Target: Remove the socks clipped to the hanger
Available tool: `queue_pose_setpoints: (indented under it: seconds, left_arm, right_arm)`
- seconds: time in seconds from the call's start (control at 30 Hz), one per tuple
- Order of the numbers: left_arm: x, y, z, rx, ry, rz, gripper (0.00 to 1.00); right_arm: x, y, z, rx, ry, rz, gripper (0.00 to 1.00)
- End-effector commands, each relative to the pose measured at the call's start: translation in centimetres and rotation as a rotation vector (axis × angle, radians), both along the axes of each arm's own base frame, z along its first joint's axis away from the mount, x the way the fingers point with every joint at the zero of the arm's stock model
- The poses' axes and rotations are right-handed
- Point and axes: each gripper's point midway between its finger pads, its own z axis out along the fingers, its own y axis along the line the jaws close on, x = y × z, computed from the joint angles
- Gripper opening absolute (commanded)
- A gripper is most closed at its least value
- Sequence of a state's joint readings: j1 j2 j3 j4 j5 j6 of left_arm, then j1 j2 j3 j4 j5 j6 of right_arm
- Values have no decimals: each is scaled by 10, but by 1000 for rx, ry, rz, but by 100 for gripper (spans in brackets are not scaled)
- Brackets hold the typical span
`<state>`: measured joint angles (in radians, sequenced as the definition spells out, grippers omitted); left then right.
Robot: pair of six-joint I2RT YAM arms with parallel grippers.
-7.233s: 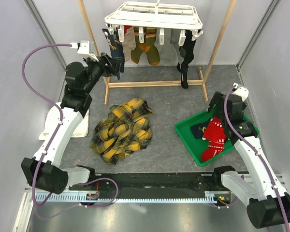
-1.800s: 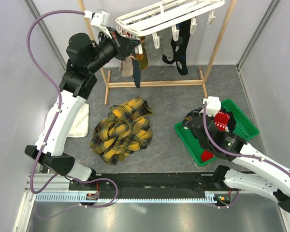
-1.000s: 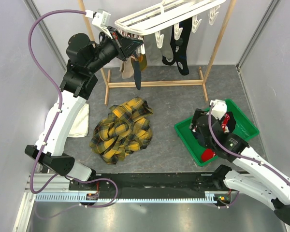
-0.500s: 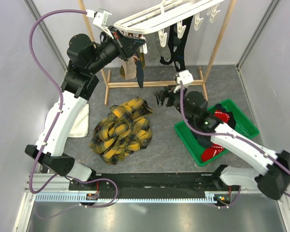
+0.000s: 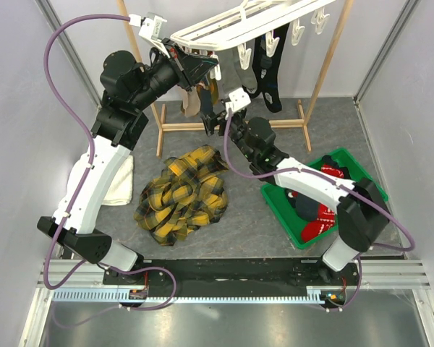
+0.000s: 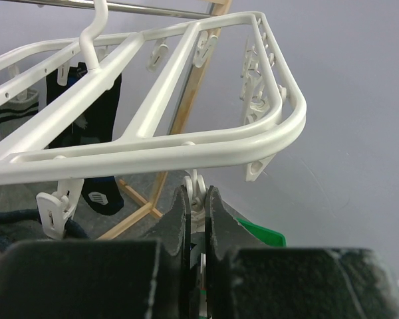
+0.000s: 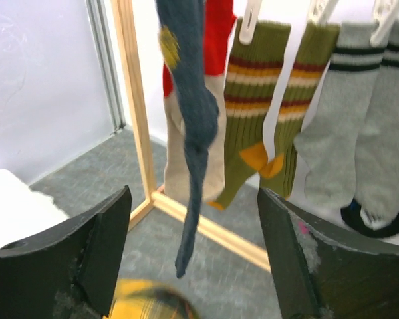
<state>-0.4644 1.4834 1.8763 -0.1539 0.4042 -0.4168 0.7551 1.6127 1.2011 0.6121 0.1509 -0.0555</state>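
The white hanger (image 5: pixel 275 16) hangs tilted from the metal rod, its left end low. My left gripper (image 5: pixel 195 69) is shut on one of its white clips (image 6: pixel 197 189) under the frame's rim (image 6: pixel 186 136). Clipped socks still hang below: black ones (image 5: pixel 266 69), a navy one (image 7: pixel 193 126), a tan and red one (image 7: pixel 175 166), olive striped ones (image 7: pixel 253 93) and grey ones (image 7: pixel 349 133). My right gripper (image 5: pixel 215 119) is open just in front of the navy sock. That sock's lower end shows between the wide-apart fingers (image 7: pixel 103 246), ungripped.
A wooden pole frame (image 5: pixel 325 65) carries the hanger. The yellow-black plaid cloth (image 5: pixel 181 191) lies mid-floor, and a white towel (image 5: pixel 119 184) lies left under the left arm. The green tray (image 5: pixel 275 206) at right holds red and dark socks (image 5: pixel 322 217).
My right arm has swung up and left from the green tray to the socks under the hanger's left end. The left gripper has closed on the clip.
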Motion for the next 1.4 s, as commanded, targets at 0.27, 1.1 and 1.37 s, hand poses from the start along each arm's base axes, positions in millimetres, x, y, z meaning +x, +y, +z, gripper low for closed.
queue_pose_setpoints:
  seconds: [0.27, 1.1, 1.37]
  left_arm:
    - [-24, -5, 20, -45, -32, -76, 6]
    - [-26, 61, -4, 18, 9, 270, 55]
    - [-9, 88, -6, 57, 14, 446, 55]
  right_arm:
    - [30, 4, 39, 44, -116, -97, 32]
    - [-39, 14, 58, 48, -138, 4, 0]
    - [-40, 28, 50, 19, -133, -62, 0]
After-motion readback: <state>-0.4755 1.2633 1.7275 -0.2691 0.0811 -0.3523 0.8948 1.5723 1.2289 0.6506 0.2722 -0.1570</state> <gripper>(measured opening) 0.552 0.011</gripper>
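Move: From the right hand, open just short of the navy Santa sock, the sock's middle is about 4 cm ahead, 2 cm left and 6 cm up. Beyond it hang the beige-and-red sock, some 12 cm ahead and 7 cm left, and the olive striped socks, some 14 cm ahead and 3 cm left, both about 6 cm up. The left hand already pinches a hanger clip; the sock hangs roughly 12 cm below it, some 2 cm back and 1 cm left. Forward about 3 cm goes the right hand, its fingers shutting on the lower part of the navy sock; keeping that pinch, it draws back some 7 cm, rising, then easing down slightly and drifting left. Meanwhile the left fingers open and let go of the clip, and that hand backs off left some 6 cm, turning counter-clockwise. ##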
